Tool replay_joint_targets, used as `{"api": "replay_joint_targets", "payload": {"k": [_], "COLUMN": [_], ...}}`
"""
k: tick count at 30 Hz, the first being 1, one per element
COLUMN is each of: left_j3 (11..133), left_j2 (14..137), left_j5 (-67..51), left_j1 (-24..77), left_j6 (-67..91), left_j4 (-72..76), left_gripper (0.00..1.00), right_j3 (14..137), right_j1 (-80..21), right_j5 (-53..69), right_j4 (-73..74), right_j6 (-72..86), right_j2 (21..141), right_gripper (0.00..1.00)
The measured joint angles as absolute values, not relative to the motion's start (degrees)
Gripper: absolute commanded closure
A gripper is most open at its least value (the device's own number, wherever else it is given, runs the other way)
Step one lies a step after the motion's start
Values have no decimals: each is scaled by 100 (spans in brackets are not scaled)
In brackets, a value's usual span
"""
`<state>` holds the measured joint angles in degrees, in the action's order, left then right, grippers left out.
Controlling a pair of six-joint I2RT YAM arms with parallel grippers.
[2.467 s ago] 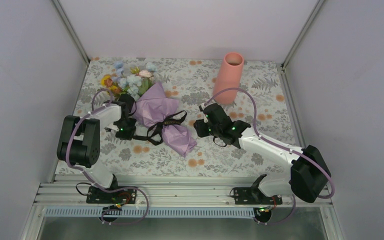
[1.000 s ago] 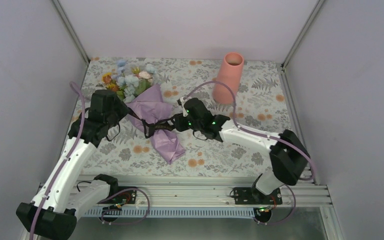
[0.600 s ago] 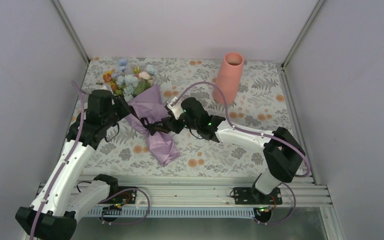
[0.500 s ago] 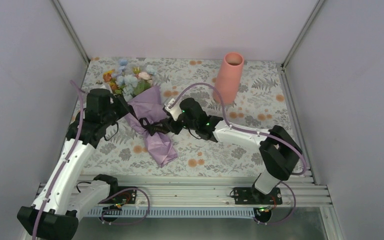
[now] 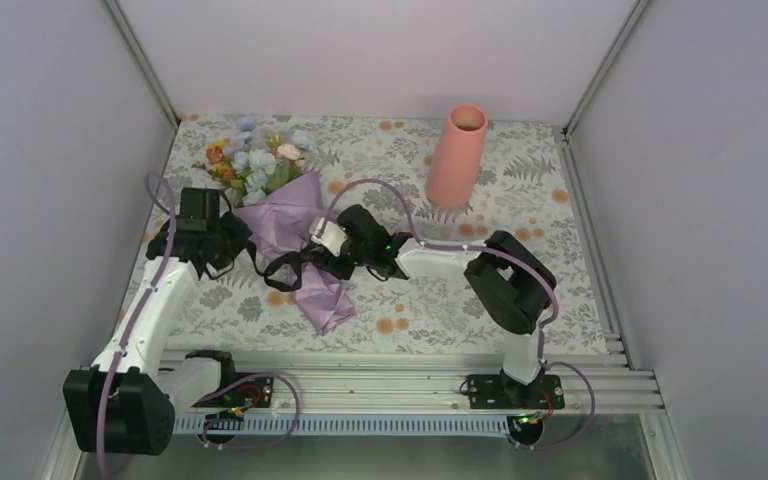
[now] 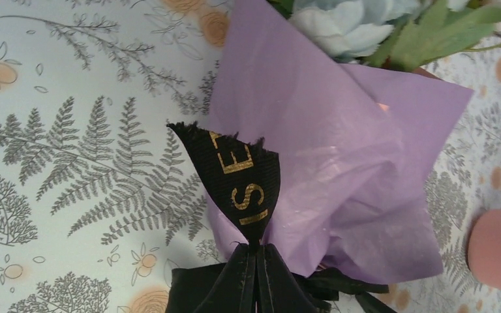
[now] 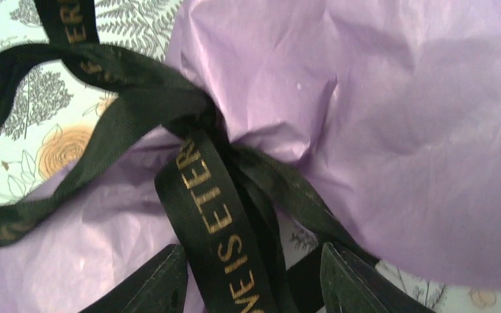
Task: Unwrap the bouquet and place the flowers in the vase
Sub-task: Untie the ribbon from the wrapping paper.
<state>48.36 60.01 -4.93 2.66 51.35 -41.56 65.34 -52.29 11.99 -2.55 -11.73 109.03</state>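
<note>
The bouquet lies on the tablecloth, its lilac paper gathered at the waist by a black ribbon with gold letters. The flowers stick out of the paper's far-left end, and a pale blue bloom shows in the left wrist view. My left gripper is shut on the frayed ribbon end, left of the bouquet. Over the knot, my right gripper stands open, with the ribbon running loosely between its fingers. The vase stands upright at the back right.
White walls with metal corner posts enclose the floral tablecloth. The vase's pink side shows at the right edge of the left wrist view. A metal rail carrying both arm bases runs along the near edge.
The left gripper has lifted the ribbon end up, and the loops are looser. The right gripper slid left onto the bouquet's waist and its jaws opened wider.
</note>
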Motion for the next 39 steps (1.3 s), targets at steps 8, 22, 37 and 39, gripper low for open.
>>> {"api": "replay_joint_targets", "payload": {"k": [8, 22, 37, 39], "left_j3": [4836, 4842, 4952, 5000], "left_j2": [6090, 5916, 5883, 5911], "left_j5": [-421, 388, 1249, 1363], "left_j1": [198, 169, 165, 165], "left_j6": [5212, 5186, 5164, 5159], "left_j4": [-4257, -4477, -4569, -4598], "left_gripper": [98, 98, 98, 98], "right_j3": [6899, 6473, 5754, 5655], "right_j1": [-5256, -5266, -5105, -5096], "right_j5": [1120, 320, -438, -593], "right_j4": [-222, -370, -497, -467], "right_j6": [-1385, -1194, -370, -290], "right_j2": [11139, 10733, 9732, 9581], "right_gripper": [69, 96, 96, 96]}}
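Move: Just off the right hand's open fingers lies the right-hand part of the black bow, about 1 cm ahead, 1 cm left and 2 cm below. The knot sits some 5 cm left of the hand and 1 cm ahead; the slack left loop is about 10 cm left and 3 cm back, and the paper's lower end 12 cm straight back. From the left hand, which already holds a ribbon tail, the knot is roughly 11 cm right, level with it and 9 cm lower; the flowers are 20 cm ahead and 3 cm right. Easing about 2 cm forward and slightly left, the right hand shuts its fingers on the right-hand part of the bow, then draws it some 8 cm right and 5 cm up, away from the left hand, turning about 20 degrees clockwise. The left hand keeps its pinch on the tail and pulls it about 6 cm left, its left side rolling up. ##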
